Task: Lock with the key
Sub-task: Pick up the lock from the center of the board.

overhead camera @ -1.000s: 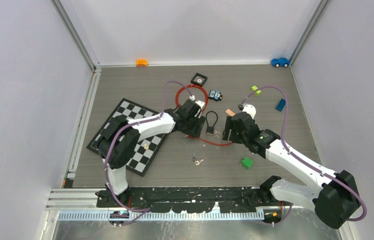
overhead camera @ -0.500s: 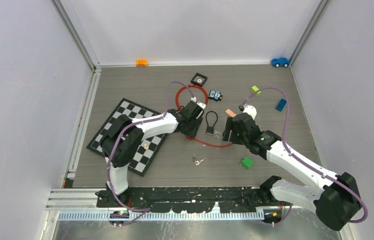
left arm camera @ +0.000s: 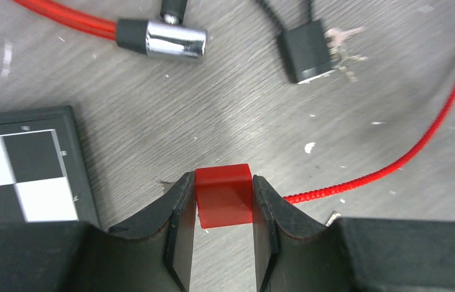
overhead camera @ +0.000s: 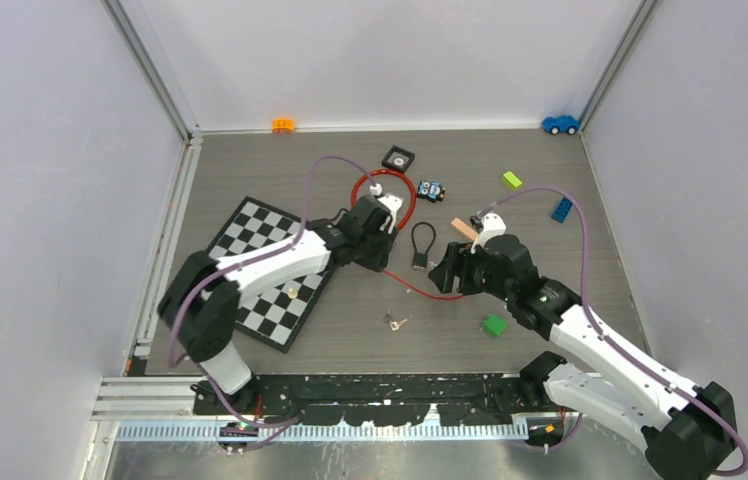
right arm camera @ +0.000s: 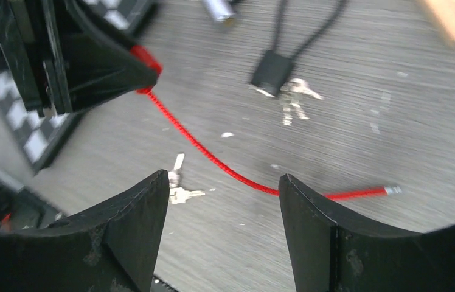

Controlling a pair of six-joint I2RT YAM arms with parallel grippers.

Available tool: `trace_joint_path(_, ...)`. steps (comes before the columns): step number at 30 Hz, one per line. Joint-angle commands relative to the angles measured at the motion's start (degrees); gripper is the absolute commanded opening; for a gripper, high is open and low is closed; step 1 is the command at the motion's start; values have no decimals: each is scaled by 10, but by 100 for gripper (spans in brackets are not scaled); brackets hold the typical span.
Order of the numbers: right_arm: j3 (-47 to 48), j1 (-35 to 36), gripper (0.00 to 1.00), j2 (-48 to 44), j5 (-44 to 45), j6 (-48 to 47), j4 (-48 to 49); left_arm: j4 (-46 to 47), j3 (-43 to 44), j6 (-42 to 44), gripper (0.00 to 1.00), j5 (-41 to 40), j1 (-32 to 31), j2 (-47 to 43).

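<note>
My left gripper is shut on a small red lock body, just above the table. A thin red cable trails from it to the right, seen from above as a red cable on the table. In the top view the left gripper sits next to the chessboard's corner. A loose key pair lies near the front, also the keys by my right fingers. My right gripper hangs open and empty over the cable; from above the right gripper is right of a small black padlock.
A chessboard lies to the left. A thick red cable loop with a silver end lies behind. The black padlock has keys attached. A green block, wooden block, toy car and blue brick are scattered about.
My left gripper has closed on the red lock body and its arm has lifted. My right gripper has shifted a little left and toward the front, staying open.
</note>
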Motion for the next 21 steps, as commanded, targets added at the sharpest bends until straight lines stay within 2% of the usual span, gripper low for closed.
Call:
trace_joint_path(1, -28, -1, 71, -41, -175, -24, 166, 38, -17, 28, 0, 33, 1, -115)
trace_joint_path(6, 3, 4, 71, -13, -265, -50, 183, 37, -38, 66, 0, 89, 1, -192)
trace_joint_path(11, 21, 19, 69, 6, -276, -94, 200, 18, -37, 86, 0, 129, 2, -239)
trace_joint_path(21, 37, 56, 66, 65, -316, -56, 282, 10, -37, 89, 0, 132, 1, -257)
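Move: The left hand already holds the red lock about 6 cm above the table, its cable trailing right. The silver clasp of the big red cable lies about 6 cm ahead and 2 cm right of that hand, the black lock some 8 cm right and 2 ahead, the loose keys 10 cm back and 3 right. From the open right hand the held red lock is roughly 13 cm left, 4 ahead and 6 lower; the black lock is about 4 ahead, 4 left and 11 below. Straight up for the most part, with a small draw back, the left hand carries the red lock about 14 cm higher, tipping its fingers outward as it slows to a stop and keeping its pinch. The right hand meanwhile sweeps left some 10 cm and rises, drifting slightly back, over the red cable towards the raised lock; its wrist swings counter-clockwise about 30 degrees, fingers still wide open. ##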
